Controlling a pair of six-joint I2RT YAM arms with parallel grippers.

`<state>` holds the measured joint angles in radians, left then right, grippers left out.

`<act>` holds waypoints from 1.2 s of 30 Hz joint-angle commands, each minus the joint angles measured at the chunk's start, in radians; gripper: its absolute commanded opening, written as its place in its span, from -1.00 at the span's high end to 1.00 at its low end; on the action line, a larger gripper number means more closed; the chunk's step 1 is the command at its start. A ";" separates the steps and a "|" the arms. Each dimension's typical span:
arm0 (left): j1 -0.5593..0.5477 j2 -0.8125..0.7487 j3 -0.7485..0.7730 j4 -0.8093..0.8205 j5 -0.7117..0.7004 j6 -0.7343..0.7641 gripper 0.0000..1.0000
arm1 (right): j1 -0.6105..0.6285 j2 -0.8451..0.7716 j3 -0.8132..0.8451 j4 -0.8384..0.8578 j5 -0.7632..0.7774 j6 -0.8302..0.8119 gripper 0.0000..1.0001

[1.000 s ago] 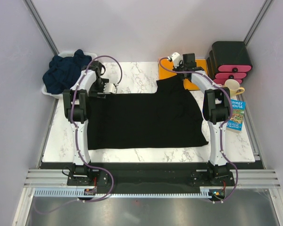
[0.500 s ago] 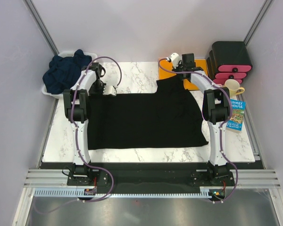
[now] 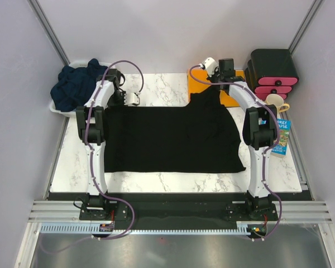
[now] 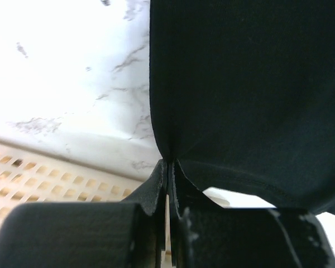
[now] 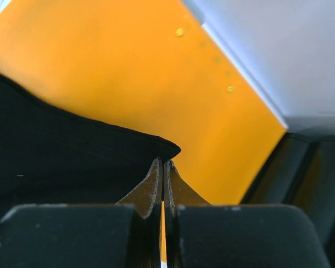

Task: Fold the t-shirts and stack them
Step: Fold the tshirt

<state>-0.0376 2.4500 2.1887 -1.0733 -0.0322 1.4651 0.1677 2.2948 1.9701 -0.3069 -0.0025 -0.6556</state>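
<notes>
A black t-shirt [image 3: 167, 137] lies spread across the marble table [image 3: 156, 86]. My left gripper [image 3: 123, 99] is shut on its far left corner; in the left wrist view the cloth [image 4: 245, 95] hangs pinched at my left gripper [image 4: 170, 167]. My right gripper [image 3: 219, 84] is shut on the far right corner, and the right wrist view has that black corner [image 5: 72, 151] caught at the tips of my right gripper [image 5: 163, 165]. More dark navy t-shirts [image 3: 78, 84] are heaped in a white basket [image 3: 57, 110] at the far left.
An orange sheet [image 3: 196, 84] lies under the shirt's far right corner, filling the right wrist view [image 5: 156, 72]. A black and pink drawer unit [image 3: 271, 72], a cream mug [image 3: 276, 103] and a book [image 3: 280, 137] stand along the right edge.
My left gripper went from open to shut on the shirt's far left corner and drew it back. The right gripper lifted its corner slightly farther back.
</notes>
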 commanded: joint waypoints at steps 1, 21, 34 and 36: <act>-0.004 -0.120 -0.004 0.026 0.006 -0.046 0.96 | -0.014 -0.152 -0.026 0.014 0.006 -0.025 1.00; -0.013 -0.519 -0.480 0.023 -0.047 0.030 0.96 | 0.062 -0.572 -0.343 -0.646 -0.326 -0.382 1.00; -0.019 -0.637 -0.790 0.026 -0.058 0.054 0.96 | 0.164 -0.801 -0.574 -0.796 -0.246 -0.544 1.00; -0.018 -0.635 -0.810 0.030 -0.069 0.057 0.96 | 0.167 -0.834 -0.617 -0.814 -0.209 -0.594 1.00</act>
<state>-0.0570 1.8645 1.4128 -1.0443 -0.0746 1.4841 0.3302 1.5318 1.4052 -1.0454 -0.2558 -1.1488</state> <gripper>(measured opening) 0.027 0.009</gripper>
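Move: Both closed grippers already hold the t-shirt's far edge. The shirt's near-left corner lies about 36 cm back from the left hand and 2 cm lower; the laundry basket is some 8 cm ahead and 16 cm to that hand's left. From the right hand, about 10 cm above the table, the near-right corner is roughly 47 cm back and 10 cm right. The orange folder lies directly beneath it, the black drawers 26 cm right and 3 cm ahead. Both grippers keep their pinch on the far edge and swing it up, then back over the shirt towards the near edge, sinking again after the crest. The left goes back about 17 cm over an 8 cm arch; the right covers some 30 cm back, a little left, with its wrist turning counter-clockwise about 40 degrees and the fingers tipping downwards. ##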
